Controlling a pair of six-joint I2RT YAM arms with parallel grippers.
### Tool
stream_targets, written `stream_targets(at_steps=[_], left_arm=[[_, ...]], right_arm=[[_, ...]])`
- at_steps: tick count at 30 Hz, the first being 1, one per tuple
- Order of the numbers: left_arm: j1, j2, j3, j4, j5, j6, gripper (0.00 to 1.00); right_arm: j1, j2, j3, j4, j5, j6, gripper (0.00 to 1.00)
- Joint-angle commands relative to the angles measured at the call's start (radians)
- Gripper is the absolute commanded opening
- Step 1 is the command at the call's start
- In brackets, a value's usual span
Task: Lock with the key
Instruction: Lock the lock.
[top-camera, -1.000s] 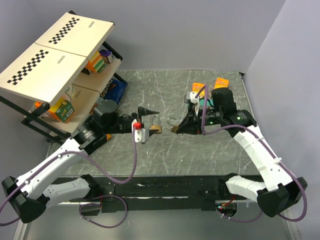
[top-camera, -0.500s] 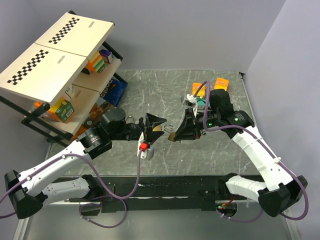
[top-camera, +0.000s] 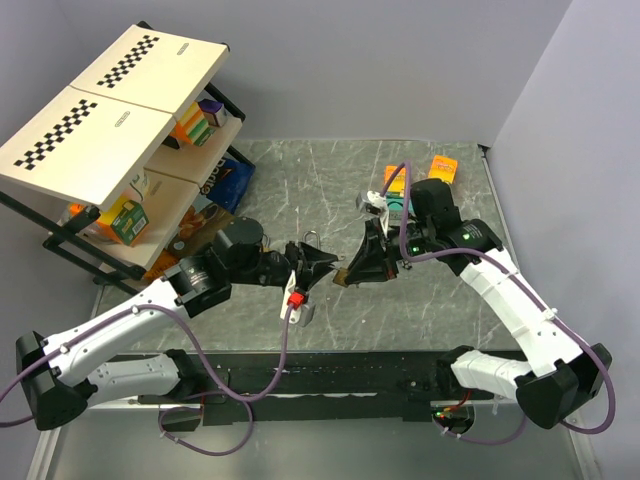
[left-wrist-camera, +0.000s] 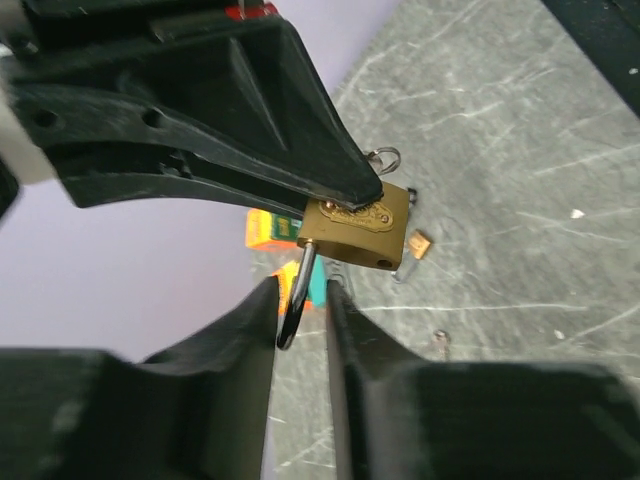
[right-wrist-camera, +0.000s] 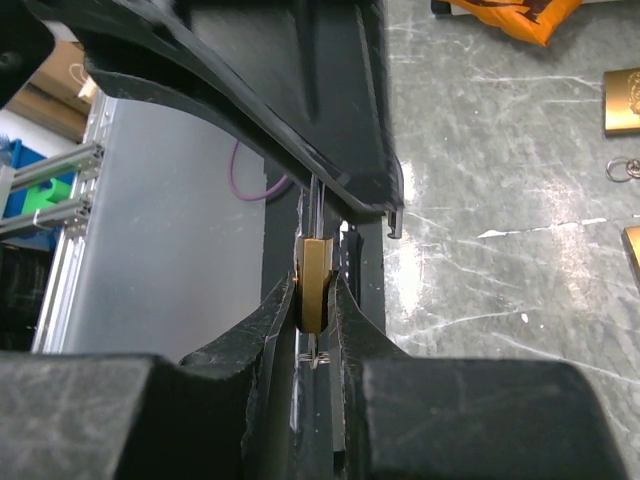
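My right gripper (top-camera: 350, 272) is shut on a small brass padlock (right-wrist-camera: 316, 283), held edge-on between its fingers above the table. A tiny metal ring, the key (right-wrist-camera: 312, 360), shows at the padlock's base, on the wrist side. In the left wrist view the padlock (left-wrist-camera: 360, 228) hangs from the right gripper's black fingers, and its dark shackle (left-wrist-camera: 297, 300) reaches down between the fingers of my left gripper (left-wrist-camera: 300, 290). Those jaws stand narrow around the shackle, which lies against one finger, with a slim gap to the other. The two grippers meet tip to tip at mid-table (top-camera: 322, 268).
More brass padlocks (right-wrist-camera: 622, 100) and a loose key ring (right-wrist-camera: 622, 168) lie on the marble top to the right. Orange packets (top-camera: 443, 165) sit at the back right. A slanted shelf rack (top-camera: 120, 110) with boxes fills the left. Another shackle (top-camera: 312, 238) shows just behind my left gripper.
My left arm has swung right to meet the right gripper, and its jaws have narrowed around the padlock's shackle. The right gripper has shifted slightly left with the padlock.
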Motion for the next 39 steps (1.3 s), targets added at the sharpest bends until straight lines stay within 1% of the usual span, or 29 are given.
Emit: stream_targets(at_steps=[1,5,8,13,14,17,19,20,22,23,24,26,29,31,32,39], left_arm=[[-0.004,0.020,0.065,-0.024,-0.008,-0.010,0.26],[-0.004,0.029,0.087,-0.048,-0.011,-0.036,0.26],[-0.004,0.022,0.094,-0.071,0.000,-0.053,0.24],[-0.004,0.014,0.107,-0.111,0.026,-0.078,0.13],[-0.004,0.016,0.108,-0.114,0.029,-0.087,0.08],[-0.005,0.020,0.110,-0.101,0.026,-0.140,0.01],[-0.004,0.023,0.117,-0.091,0.027,-0.183,0.01],[-0.004,0.028,0.119,-0.087,0.026,-0.199,0.01],[0.001,0.036,0.137,-0.082,0.026,-0.266,0.01],[0.007,0.049,0.149,-0.088,0.037,-0.291,0.01],[0.022,0.056,0.171,-0.096,0.046,-0.336,0.01],[0.039,0.074,0.188,-0.110,0.070,-0.383,0.01],[0.077,0.088,0.219,-0.105,0.113,-0.501,0.01],[0.106,0.102,0.231,-0.098,0.156,-0.550,0.01],[0.117,0.106,0.248,-0.099,0.178,-0.606,0.01],[0.189,0.172,0.335,-0.130,0.325,-0.827,0.01]], right_arm=[[0.012,-0.006,0.053,-0.024,-0.010,-0.062,0.00],[0.017,0.000,0.072,-0.043,0.004,-0.086,0.00],[0.017,0.002,0.073,-0.050,0.021,-0.099,0.00],[0.017,0.002,0.069,-0.050,0.036,-0.109,0.00],[0.015,0.003,0.067,-0.049,0.036,-0.109,0.00],[0.017,0.003,0.072,-0.049,0.042,-0.114,0.00],[0.015,0.000,0.076,-0.043,0.050,-0.117,0.00],[0.015,0.002,0.081,-0.044,0.062,-0.120,0.10],[0.015,-0.005,0.088,-0.044,0.079,-0.131,0.37],[0.015,-0.006,0.093,-0.043,0.108,-0.134,0.59],[0.015,-0.014,0.095,-0.044,0.127,-0.140,0.67],[0.011,-0.021,0.102,-0.055,0.159,-0.157,0.78],[-0.006,-0.047,0.095,-0.046,0.197,-0.163,0.87],[-0.014,-0.070,0.084,-0.035,0.216,-0.166,0.90],[-0.017,-0.080,0.082,-0.029,0.222,-0.166,0.92],[-0.023,-0.135,0.058,0.045,0.277,-0.175,0.91]])
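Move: The small padlock is in the right fingers, its middle about 2 cm to the left of that hand point and level with it. From the left hand its body lies some 5 cm to the right and 1 cm back, at the same height, with the shackle reaching between the half-open left fingers. On the table, some 30 cm below the left hand, a large padlock lies about 13 cm ahead and 3 cm left, and another small padlock about 13 cm ahead and 14 cm right. Sink the left gripper about 1 cm and shut its fingers on the shackle, while the right keeps its grip on the body. Then open the right fingers wide and draw them off forward, right and up, about 4 cm. Carry the padlock up and a little forward with the left, rolling that wrist about 40 degrees so its back side comes up. ##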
